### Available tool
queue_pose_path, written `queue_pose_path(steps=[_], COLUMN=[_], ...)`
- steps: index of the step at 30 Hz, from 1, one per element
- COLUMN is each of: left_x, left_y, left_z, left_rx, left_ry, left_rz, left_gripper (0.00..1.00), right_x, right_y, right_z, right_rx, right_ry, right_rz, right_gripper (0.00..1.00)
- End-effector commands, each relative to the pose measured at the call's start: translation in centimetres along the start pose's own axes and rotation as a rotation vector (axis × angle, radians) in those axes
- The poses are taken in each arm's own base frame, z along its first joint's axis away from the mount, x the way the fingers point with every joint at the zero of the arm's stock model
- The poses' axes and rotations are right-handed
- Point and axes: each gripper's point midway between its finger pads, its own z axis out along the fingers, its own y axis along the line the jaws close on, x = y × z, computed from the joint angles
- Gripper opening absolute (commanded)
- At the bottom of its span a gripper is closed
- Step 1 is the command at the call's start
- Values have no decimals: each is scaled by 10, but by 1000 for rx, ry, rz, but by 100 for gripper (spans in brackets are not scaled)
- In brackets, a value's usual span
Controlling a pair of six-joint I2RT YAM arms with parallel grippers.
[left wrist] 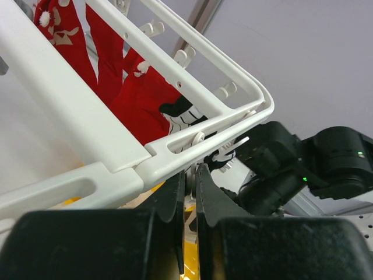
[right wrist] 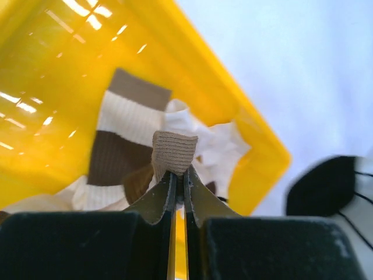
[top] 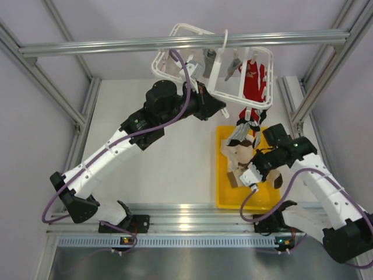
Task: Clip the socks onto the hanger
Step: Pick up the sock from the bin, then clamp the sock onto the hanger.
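Observation:
The white hanger hangs from the top bar, and its rail crosses the left wrist view. My left gripper is shut on a thin white piece just under that rail's corner. Two striped socks dangle from the hanger's near edge. More cream and brown socks lie piled in the yellow tray. My right gripper is above the tray, shut on a raised fold of a beige sock.
A red garment with white marks hangs on the hanger's right side. The tray wall rises just right of my right gripper. The right arm sits close below the hanger's corner. Aluminium frame posts stand at both sides.

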Motion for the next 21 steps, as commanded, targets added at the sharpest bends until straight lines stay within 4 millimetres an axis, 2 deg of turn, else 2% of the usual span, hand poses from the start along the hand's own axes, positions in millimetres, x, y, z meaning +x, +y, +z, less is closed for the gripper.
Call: queue_pose_path(steps=[1, 7, 10, 13, 14, 16, 17, 18, 19, 21], left_x=[-34, -35, -35, -34, -34, -33, -33, -33, -33, -32], left_y=[-1, -2, -2, -3, -3, -3, -4, -5, -6, -9], left_z=[-3, -3, -1, 1, 1, 2, 3, 3, 3, 3], left_rx=[-4, 0, 8, 16, 18, 23, 30, 36, 42, 57], left_ry=[-111, -117, -117, -115, -113, -109, -111, -111, -108, -109], left_rz=[1, -5, -13, -24, -24, -29, -28, -28, -29, -35], left_gripper=[0, 0, 0, 0, 0, 0, 0, 0, 0, 0], right_x=[-48, -84, -100, -111, -117, -123, -123, -123, -124, -121], right_y=[-26, -59, -78, -90, -94, -102, -104, -118, -121, -135], right_z=[-28, -72, -95, -111, -116, -125, -125, -134, -135, -143], right_rx=[143, 355, 469, 538, 549, 580, 575, 626, 614, 662], right_ry=[-136, -246, -346, -422, -472, -529, -576, -610, -665, -714], right_rz=[-182, 80, 332, 472, 568, 653, 817, 842, 989, 1084], right_gripper=[0, 0, 0, 0, 0, 0, 0, 0, 0, 0])
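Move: The right hand already holds a brown-and-cream sock above the bin. The free clip on the hanger's near rail, pinched at the left hand's fingertips, lies about 9 cm ahead of the right hand, 12 cm to its left and 28 cm above. From the right hand, the yellow bin's middle is some 12 cm below and 2 cm to the right, and the hanging red striped stocking is about 7 cm ahead, 2 cm to the left and 15 cm up. The right arm carries the pinched sock quickly up out of the bin, some 17 cm, drifting about 6 cm left and slightly back on the near side of the hanging stocking, towards the clip. As it climbs, the wrist rolls and swings up by roughly 65 degrees so that the fingers go from pointing steeply down to pointing mostly left and only a little down, shut on the sock throughout, while the left hand stays put and keeps its pinch on the hanger's clip. ##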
